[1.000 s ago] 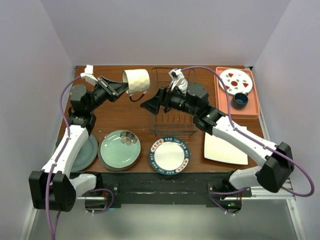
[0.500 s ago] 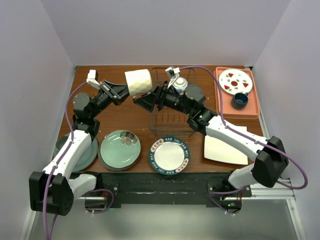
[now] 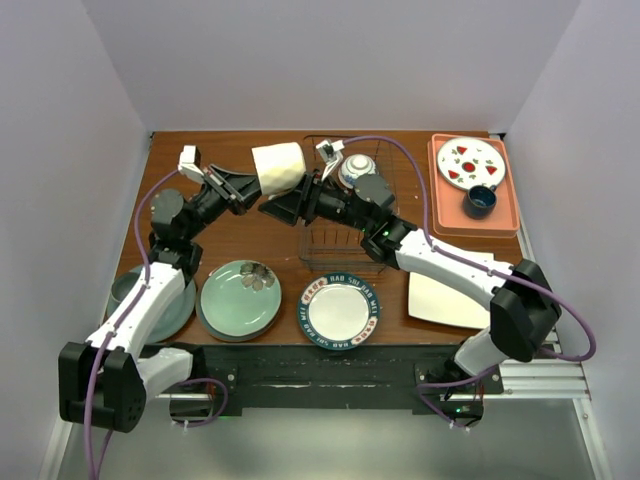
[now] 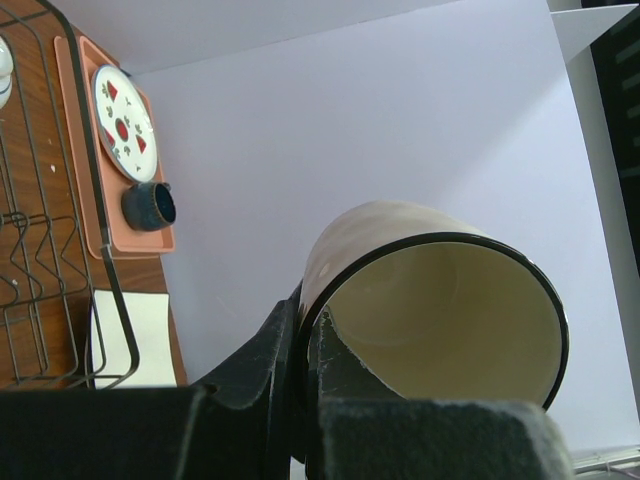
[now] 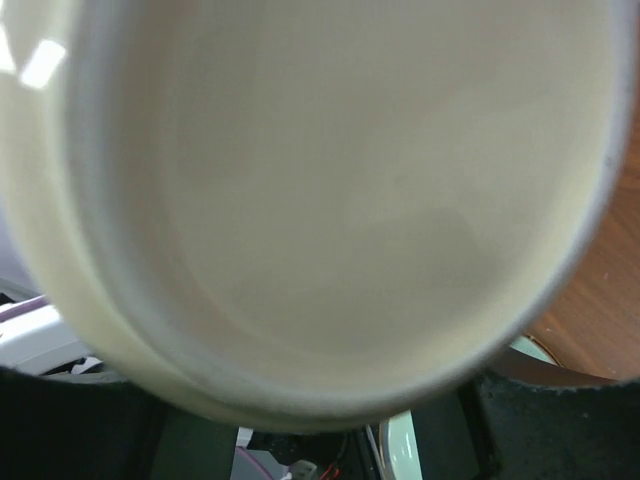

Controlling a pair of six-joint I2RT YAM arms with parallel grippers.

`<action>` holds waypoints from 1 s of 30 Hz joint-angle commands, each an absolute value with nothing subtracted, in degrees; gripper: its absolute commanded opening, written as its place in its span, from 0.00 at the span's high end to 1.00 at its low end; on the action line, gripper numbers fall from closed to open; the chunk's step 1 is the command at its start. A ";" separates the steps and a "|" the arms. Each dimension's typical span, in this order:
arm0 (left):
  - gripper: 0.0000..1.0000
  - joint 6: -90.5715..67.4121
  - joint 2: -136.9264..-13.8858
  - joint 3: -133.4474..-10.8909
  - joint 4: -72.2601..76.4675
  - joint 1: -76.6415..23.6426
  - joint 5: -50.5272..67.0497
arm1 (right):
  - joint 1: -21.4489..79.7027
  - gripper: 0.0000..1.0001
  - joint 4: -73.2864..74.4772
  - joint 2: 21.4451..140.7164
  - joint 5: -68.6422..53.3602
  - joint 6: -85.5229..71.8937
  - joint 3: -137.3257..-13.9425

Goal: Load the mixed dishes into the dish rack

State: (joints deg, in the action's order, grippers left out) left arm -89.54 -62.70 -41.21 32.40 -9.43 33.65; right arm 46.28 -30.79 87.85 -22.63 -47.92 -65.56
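Note:
My left gripper is shut on the rim of the cream mug, one finger inside and one outside. It holds the mug in the air on its side, left of the dish rack. My right gripper is open at the mug's base, which fills the right wrist view, with a dark finger on each side. The small blue-white bowl is in the rack. The pale green flower plate lies on the teal-blue plate. The patterned-rim plate and the white square plate lie at the front.
An orange tray at the back right holds the white plate with red marks and the dark blue cup. A grey-green plate lies under my left arm. The left wrist view shows the rack and the tray.
My left gripper has kept the mug in about the same place. My right gripper has moved left from the rack front to the mug's base.

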 commanded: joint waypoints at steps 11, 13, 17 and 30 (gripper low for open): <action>1.00 -92.55 -60.47 -40.25 37.79 -9.76 32.70 | 46.67 0.46 -35.07 84.11 -17.32 -48.87 -65.39; 1.00 -92.64 -60.56 -40.25 37.88 -9.76 32.78 | 46.76 0.49 -35.16 84.11 -17.23 -48.87 -65.30; 1.00 -92.46 -60.82 -40.25 37.79 -9.76 33.05 | 46.67 0.72 -34.37 84.11 -17.14 -48.52 -65.92; 0.26 -80.17 -59.24 -46.57 24.10 -9.76 34.28 | 46.67 1.00 -28.13 81.22 -13.28 -45.45 -68.55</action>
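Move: The cream mug, on its side in mid-air in the left hand's pinch at the rim, has its middle about 3 cm ahead of that hand, 4 cm to its right and 3 cm above. From the right hand the mug's middle is some 6 cm ahead, straight ahead and about 1 cm higher, handle back towards its fingers. The dish rack's middle lies roughly 15 cm ahead of the right hand, 17 cm right and 26 cm below; the green plate some 14 cm back, 15 cm left and 31 cm below. The mug changes hands by its handle: the right fingers, part-open around it, close and pinch the handle while that hand rises about 2 cm and sinks back nearly to where it started, turning a few degrees clockwise. Only once that grip is shut do the left fingers, almost in place till then, open wide and let go of the mug's rim. ##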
